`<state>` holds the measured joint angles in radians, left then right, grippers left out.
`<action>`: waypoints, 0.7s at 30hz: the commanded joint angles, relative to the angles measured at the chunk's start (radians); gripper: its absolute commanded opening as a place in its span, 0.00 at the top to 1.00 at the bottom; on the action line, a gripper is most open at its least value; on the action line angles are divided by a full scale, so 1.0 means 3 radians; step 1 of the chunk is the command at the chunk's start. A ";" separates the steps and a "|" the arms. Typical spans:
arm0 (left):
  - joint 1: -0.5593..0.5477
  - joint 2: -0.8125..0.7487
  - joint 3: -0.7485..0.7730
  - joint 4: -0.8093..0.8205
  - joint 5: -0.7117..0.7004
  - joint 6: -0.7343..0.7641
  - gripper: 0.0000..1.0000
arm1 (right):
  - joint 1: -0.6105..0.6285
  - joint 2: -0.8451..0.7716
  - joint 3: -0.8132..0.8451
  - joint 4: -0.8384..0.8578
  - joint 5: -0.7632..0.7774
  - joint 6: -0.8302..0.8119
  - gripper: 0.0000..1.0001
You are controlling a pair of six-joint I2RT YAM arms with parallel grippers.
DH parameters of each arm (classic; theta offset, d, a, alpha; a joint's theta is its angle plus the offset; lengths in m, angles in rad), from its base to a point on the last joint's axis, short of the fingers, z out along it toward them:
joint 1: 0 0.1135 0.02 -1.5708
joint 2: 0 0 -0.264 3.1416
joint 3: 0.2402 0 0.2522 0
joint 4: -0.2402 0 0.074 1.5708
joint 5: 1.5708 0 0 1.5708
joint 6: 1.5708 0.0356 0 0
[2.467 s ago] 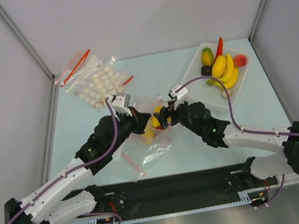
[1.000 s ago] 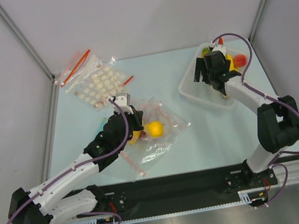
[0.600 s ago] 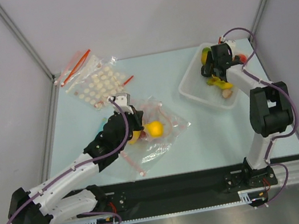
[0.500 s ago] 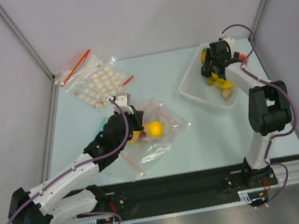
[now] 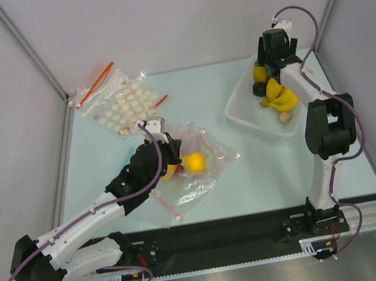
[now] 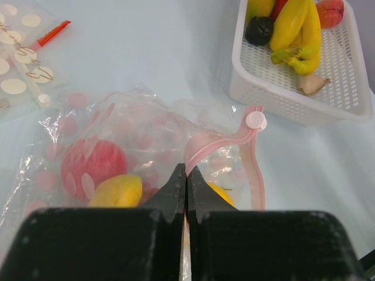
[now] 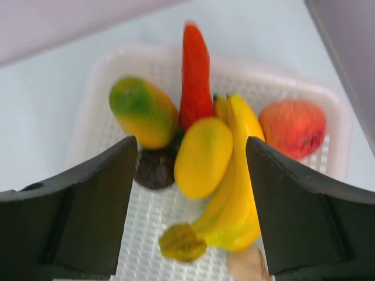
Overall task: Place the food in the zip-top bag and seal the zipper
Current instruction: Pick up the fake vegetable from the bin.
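Note:
The zip-top bag [image 5: 201,154] lies crinkled at mid-table with a red apple [image 6: 92,167] and yellow fruits [image 6: 118,191] inside. My left gripper [image 6: 186,173] is shut on the bag's mouth, pinching the pink zipper [image 6: 255,170], which curls away to the right. The rest of the food sits in a white basket [image 5: 243,112]: bananas [image 7: 241,199], a red chili [image 7: 195,76], a green-yellow mango [image 7: 143,114], a yellow fruit [image 7: 203,157], a dark round fruit and a peach [image 7: 293,127]. My right gripper [image 7: 190,143] hangs open over the basket, with the yellow fruit and bananas below its gap.
A clear bag with white dots [image 5: 122,107] and red strips lies at the back left. Another flat clear bag [image 5: 188,191] lies partly under the zip-top bag, nearer the arms. A small beige piece [image 7: 248,264] rests in the basket's near corner. Grey walls enclose the table.
My right arm left a yellow fruit in the bag, swung over to the basket and moved toward its far end, its jaws narrowing a little. The left gripper kept its hold.

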<state>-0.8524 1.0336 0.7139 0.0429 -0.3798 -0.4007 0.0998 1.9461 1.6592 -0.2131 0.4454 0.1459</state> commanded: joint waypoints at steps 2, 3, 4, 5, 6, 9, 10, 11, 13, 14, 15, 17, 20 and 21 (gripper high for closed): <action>-0.0002 -0.0030 0.0018 0.0143 0.0044 -0.0004 1.00 | -0.0051 0.0333 0.0543 -0.0097 0.0141 -0.0134 0.23; -0.0002 -0.0030 0.0028 0.0138 0.0044 -0.0004 1.00 | -0.0056 0.0491 0.0802 -0.0153 0.0162 -0.0134 0.24; -0.0002 -0.0035 0.0029 0.0133 0.0049 -0.0004 1.00 | -0.0072 0.0569 0.0916 -0.0270 0.0162 -0.0123 0.26; -0.0002 -0.0040 0.0029 0.0133 0.0049 -0.0004 1.00 | -0.0082 0.0630 0.1033 -0.0317 0.0162 -0.0108 0.26; -0.0002 -0.0040 0.0034 0.0123 0.0054 -0.0004 1.00 | -0.0097 0.0702 0.1217 -0.0358 0.0137 -0.0113 0.26; -0.0002 -0.0076 0.0034 0.0118 0.0084 -0.0009 1.00 | -0.0118 0.0988 0.1697 -0.0633 0.0106 -0.0118 0.26; -0.0002 -0.0086 0.0029 0.0118 0.0090 -0.0014 1.00 | -0.0118 0.1151 0.1821 -0.0711 0.0116 -0.0108 0.25; -0.0002 -0.0096 0.0024 0.0123 0.0090 -0.0019 1.00 | -0.0118 0.1228 0.1933 -0.0787 0.0166 -0.0093 0.25; -0.0002 -0.0101 0.0023 0.0118 0.0105 -0.0024 1.00 | -0.0148 0.1442 0.2245 -0.0992 0.0188 -0.0037 0.25; -0.0007 -0.0101 0.0018 0.0118 0.0110 -0.0029 1.00 | -0.0164 0.1499 0.2348 -0.1058 0.0137 -0.0026 0.25; -0.0007 -0.0106 0.0018 0.0118 0.0115 -0.0029 1.00 | -0.0174 0.1545 0.2374 -0.1084 0.0111 -0.0021 0.25; -0.0007 -0.0101 0.0018 0.0113 0.0120 -0.0029 1.00 | -0.0205 0.1622 0.2339 -0.1085 0.0075 0.0009 0.28; -0.0007 -0.0101 0.0018 0.0113 0.0121 -0.0035 1.00 | -0.0240 0.1648 0.2232 -0.1095 0.0085 0.0045 0.50; -0.0007 -0.0106 0.0018 0.0113 0.0120 -0.0035 1.00 | -0.0246 0.1618 0.2155 -0.1019 0.0080 0.0040 0.66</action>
<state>-0.8528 1.0256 0.7139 0.0422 -0.3557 -0.4023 0.0395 2.4340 2.3135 -0.5076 0.4652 0.1402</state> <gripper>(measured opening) 0.009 0.445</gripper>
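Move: The red pepper leans up against the bin's far wall, its middle about 7 cm ahead of the right hand, 3 cm right and 8 cm below. The green mango lies some 6 cm to the pepper's left and 2 cm nearer; the yellow mango is 2 cm back from the right hand, 1 cm right. The peach is roughly 1 cm back and 14 cm right; all three lie about 11 cm below. From the left hand, the pepper is about 35 cm ahead, 50 cm right, 10 cm lower. Two fingertips of the right hand come round the upper end of the red pepper and close in on it, narrowing from wide open to about half. The hand gets there by sweeping forward some 8 cm over the yellow mango, edging right about 3 cm, then sinking some 5 cm and tipping slightly further down towards the bin's far wall. ##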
